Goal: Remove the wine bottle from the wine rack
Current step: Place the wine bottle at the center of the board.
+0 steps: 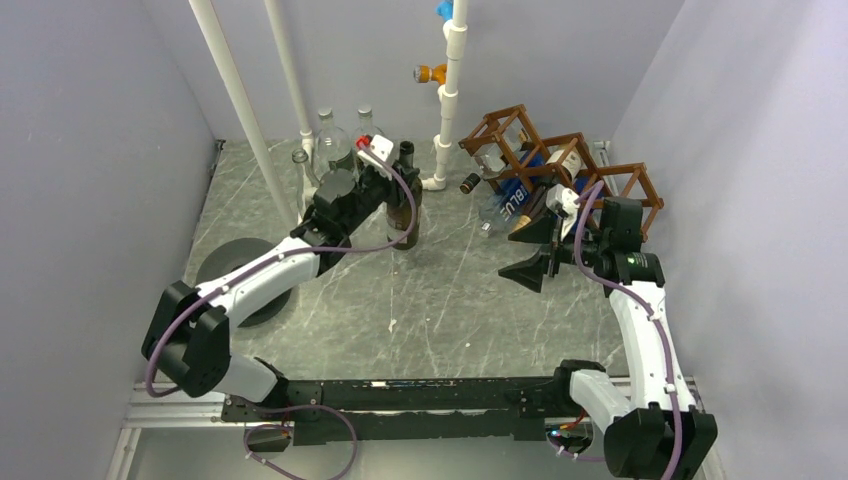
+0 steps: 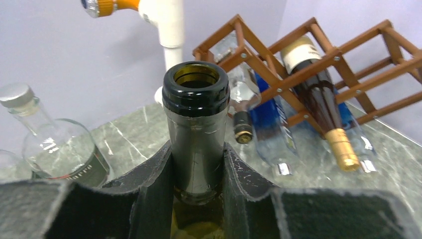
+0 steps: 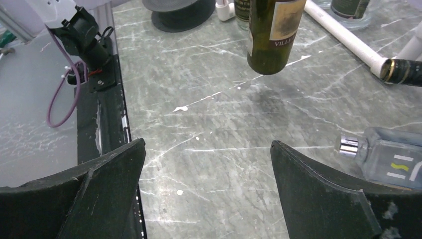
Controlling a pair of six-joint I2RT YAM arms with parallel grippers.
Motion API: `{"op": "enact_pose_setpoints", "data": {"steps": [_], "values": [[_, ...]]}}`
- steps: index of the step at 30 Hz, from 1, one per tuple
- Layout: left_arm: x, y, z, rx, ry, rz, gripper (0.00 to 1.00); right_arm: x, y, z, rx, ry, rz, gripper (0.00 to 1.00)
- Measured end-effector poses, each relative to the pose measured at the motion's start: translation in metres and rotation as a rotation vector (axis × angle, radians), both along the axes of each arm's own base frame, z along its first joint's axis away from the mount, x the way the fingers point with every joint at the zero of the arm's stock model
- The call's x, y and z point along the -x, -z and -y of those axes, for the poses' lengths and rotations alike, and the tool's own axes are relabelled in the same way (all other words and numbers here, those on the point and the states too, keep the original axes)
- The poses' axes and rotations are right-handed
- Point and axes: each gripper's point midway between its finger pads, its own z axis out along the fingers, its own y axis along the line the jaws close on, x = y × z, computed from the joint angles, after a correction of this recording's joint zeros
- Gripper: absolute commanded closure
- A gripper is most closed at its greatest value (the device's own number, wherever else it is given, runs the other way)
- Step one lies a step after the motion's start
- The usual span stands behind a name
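Observation:
A dark green wine bottle stands upright left of the wine rack, clear of it. My left gripper is shut on its neck, just below the open mouth. In the right wrist view the bottle's labelled lower body seems to hang slightly above the marbled table. The brown lattice wine rack sits at the back right, and its slats hold a gold-foiled bottle, a blue one and a clear one. My right gripper hovers in front of the rack, open with nothing between its fingers.
White pipes rise at the back, with clear glass bottles beside them. A black round disc lies at the left. A clear bottle with a silver cap pokes out of the rack near my right fingers. Grey walls enclose both sides.

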Motion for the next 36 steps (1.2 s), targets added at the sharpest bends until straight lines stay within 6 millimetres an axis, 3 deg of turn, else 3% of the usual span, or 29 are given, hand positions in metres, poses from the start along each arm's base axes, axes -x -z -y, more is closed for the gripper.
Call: {"op": "enact_pose_setpoints", "data": {"steps": [13, 36], "values": [[-0.082, 0.016, -0.004, -0.048, -0.111, -0.008, 1.0, -0.003, -0.002, 0.02, -0.059, 0.054, 0.042, 0.01], [-0.162, 0.016, 0.006, -0.022, -0.296, 0.12, 1.0, -0.001, -0.002, 0.019, -0.064, 0.042, 0.053, 0.01]]}}
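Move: The place for the held wine bottle is the free spot on the board behind the low white pipe, about 23 cm ahead of the left hand and 30 cm below. The right clear bottle stands level with that spot and 9 cm to its left. The upright white pipe rises some 20 cm ahead of the hand and 9 cm to its right. From the right hand, the spot lies roughly 40 cm ahead, 21 cm left and 25 cm down. Carry the wine bottle by its neck straight forward about 16 cm with the left gripper, towards the gap between the right clear bottle and the upright pipe. Sink only slightly, keep the fingers shut on the neck, and swing the wrist about 15 degrees counter-clockwise on the way, tipping the fingertips up a little. ##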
